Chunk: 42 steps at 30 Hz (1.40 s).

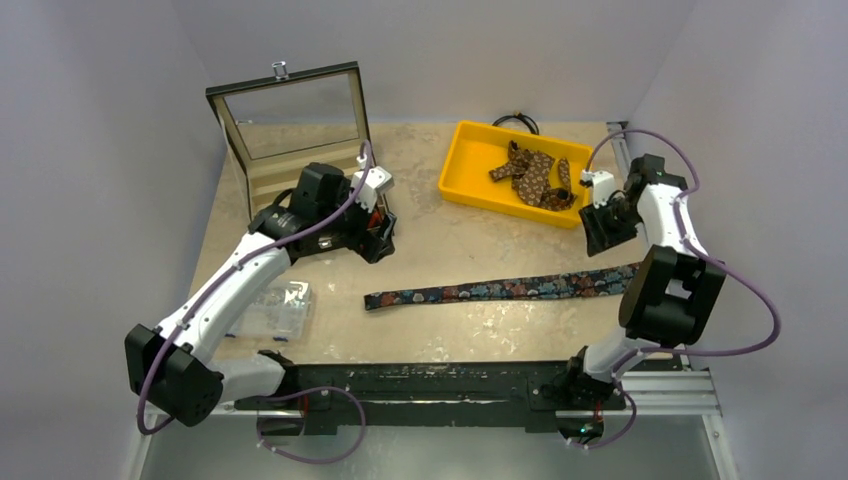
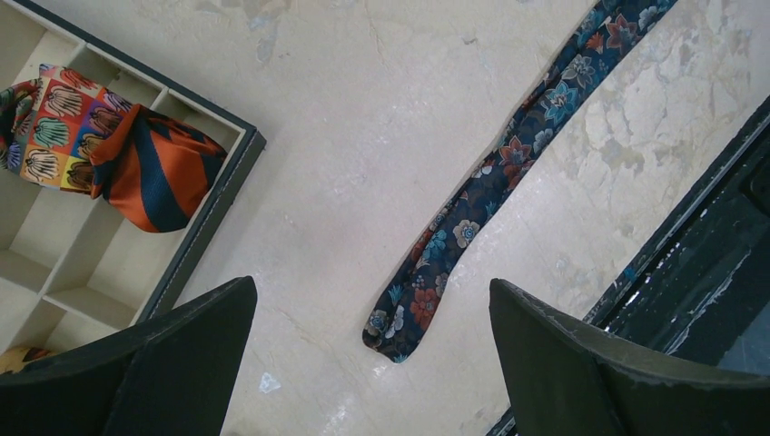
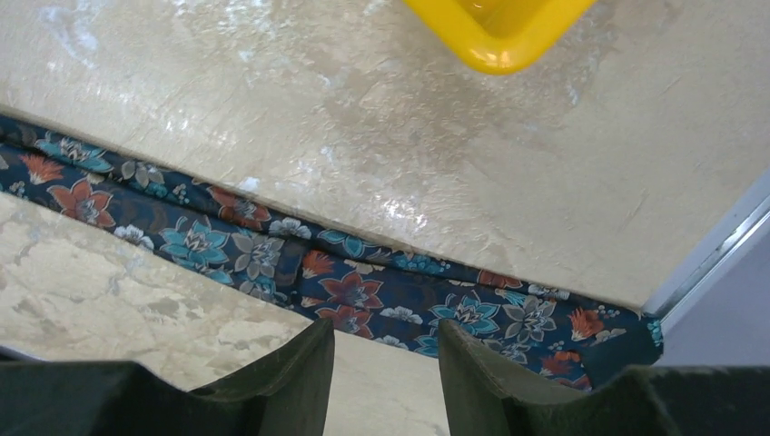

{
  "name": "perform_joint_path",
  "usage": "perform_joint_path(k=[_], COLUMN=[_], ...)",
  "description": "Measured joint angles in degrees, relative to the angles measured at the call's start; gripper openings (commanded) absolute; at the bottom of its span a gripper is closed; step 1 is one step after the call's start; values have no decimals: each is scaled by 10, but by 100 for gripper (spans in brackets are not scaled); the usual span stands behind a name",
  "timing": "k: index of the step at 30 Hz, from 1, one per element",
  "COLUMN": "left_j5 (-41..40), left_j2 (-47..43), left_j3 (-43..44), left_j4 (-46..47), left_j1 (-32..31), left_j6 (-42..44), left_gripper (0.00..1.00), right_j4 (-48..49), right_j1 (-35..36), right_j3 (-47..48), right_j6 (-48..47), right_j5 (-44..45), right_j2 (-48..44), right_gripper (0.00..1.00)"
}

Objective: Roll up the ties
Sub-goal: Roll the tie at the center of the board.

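Note:
A navy floral tie (image 1: pixel 500 289) lies flat across the middle of the table, narrow end on the left. My left gripper (image 1: pixel 378 236) is open wide and empty, above and behind that narrow end; in the left wrist view the tie's tip (image 2: pixel 399 327) lies between and just ahead of the gripper (image 2: pixel 372 291). My right gripper (image 1: pixel 605 232) is open and empty, held above the tie's wide end (image 3: pixel 363 282), which runs just ahead of the gripper (image 3: pixel 386 331). Brown dotted ties (image 1: pixel 535 178) lie heaped in the yellow bin (image 1: pixel 460 185). An orange-and-navy coiled tie (image 2: pixel 154 177) and a multicoloured one (image 2: pixel 50 118) sit in the compartment box (image 2: pixel 213 213).
The compartment box with its glass lid up (image 1: pixel 290 120) stands at the back left. A clear plastic case (image 1: pixel 275 308) lies at the front left. A black cable loop (image 1: pixel 515 122) lies behind the bin. A black rail (image 1: pixel 430 382) runs along the front edge. The table's right edge (image 3: pixel 717 259) is close.

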Motion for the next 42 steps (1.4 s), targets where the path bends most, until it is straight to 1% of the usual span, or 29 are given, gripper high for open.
perform_joint_path(k=[2,5,7,11,15,16,20,24,27,29,30,31,33,35,42], left_j5=[3,7,8,11,14,14,13,10,7,3,1,-1,-5,-8,-13], left_j2=[-5,-8,-8,-7,1,4,9,9,9,9,9,9,9,9,9], left_j3=[0,-4,-7,-7,-6,-6,-6,-6,-6,-6,-6,-6,-6,-6,-6], left_j4=[1,2,2,1,1,1,-3,-5,-8,-9,-10,-10,-11,-11,-11], left_j1=[0,0,0,0,0,0,0,0,0,0,0,0,0,1,3], left_j6=[-3,-3,-3,-2,-1,-1,-1,0,2,3,4,4,4,4,4], left_gripper=[100,100,100,100,100,100,100,99,99,99,100,99,99,99,99], right_j4=[5,11,24,62,92,99,132,148,158,160,160,158,155,151,147], right_j1=[-10,-58,-99,-150,-151,-149,-145,-145,-145,-145,-145,-145,-143,-141,-142], right_j3=[0,7,17,20,13,12,2,-11,-22,-24,-24,-25,-25,-24,-17], right_j6=[14,30,34,34,35,35,37,38,41,41,43,46,50,53,56], right_j5=[1,9,28,79,109,113,128,138,138,139,137,135,134,133,146], right_j2=[12,38,56,72,80,85,115,141,156,155,155,155,155,155,160], right_gripper=[41,38,37,38,48,49,48,46,41,33,30,26,10,0,0])
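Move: The tie's right-hand end lies some 14 cm to the right of the right hand, 2 cm back and about 10 cm below it. The yellow tray has its middle roughly 25 cm ahead and 18 cm to the left, and the brown ties in that tray are about 23 cm ahead and 10 cm to the left. From the left hand the same tie end is some 67 cm to the right, 4 cm ahead and 19 cm down. Rightwards first, the right hand swings about 13 cm out towards the tie's right end, sinking slightly and turning some 20 degrees clockwise. It then drops almost straight down to the cloth, the drop adding up to about 9 cm, and the half-open fingers close there, pinching the flat tie just short of its end. ##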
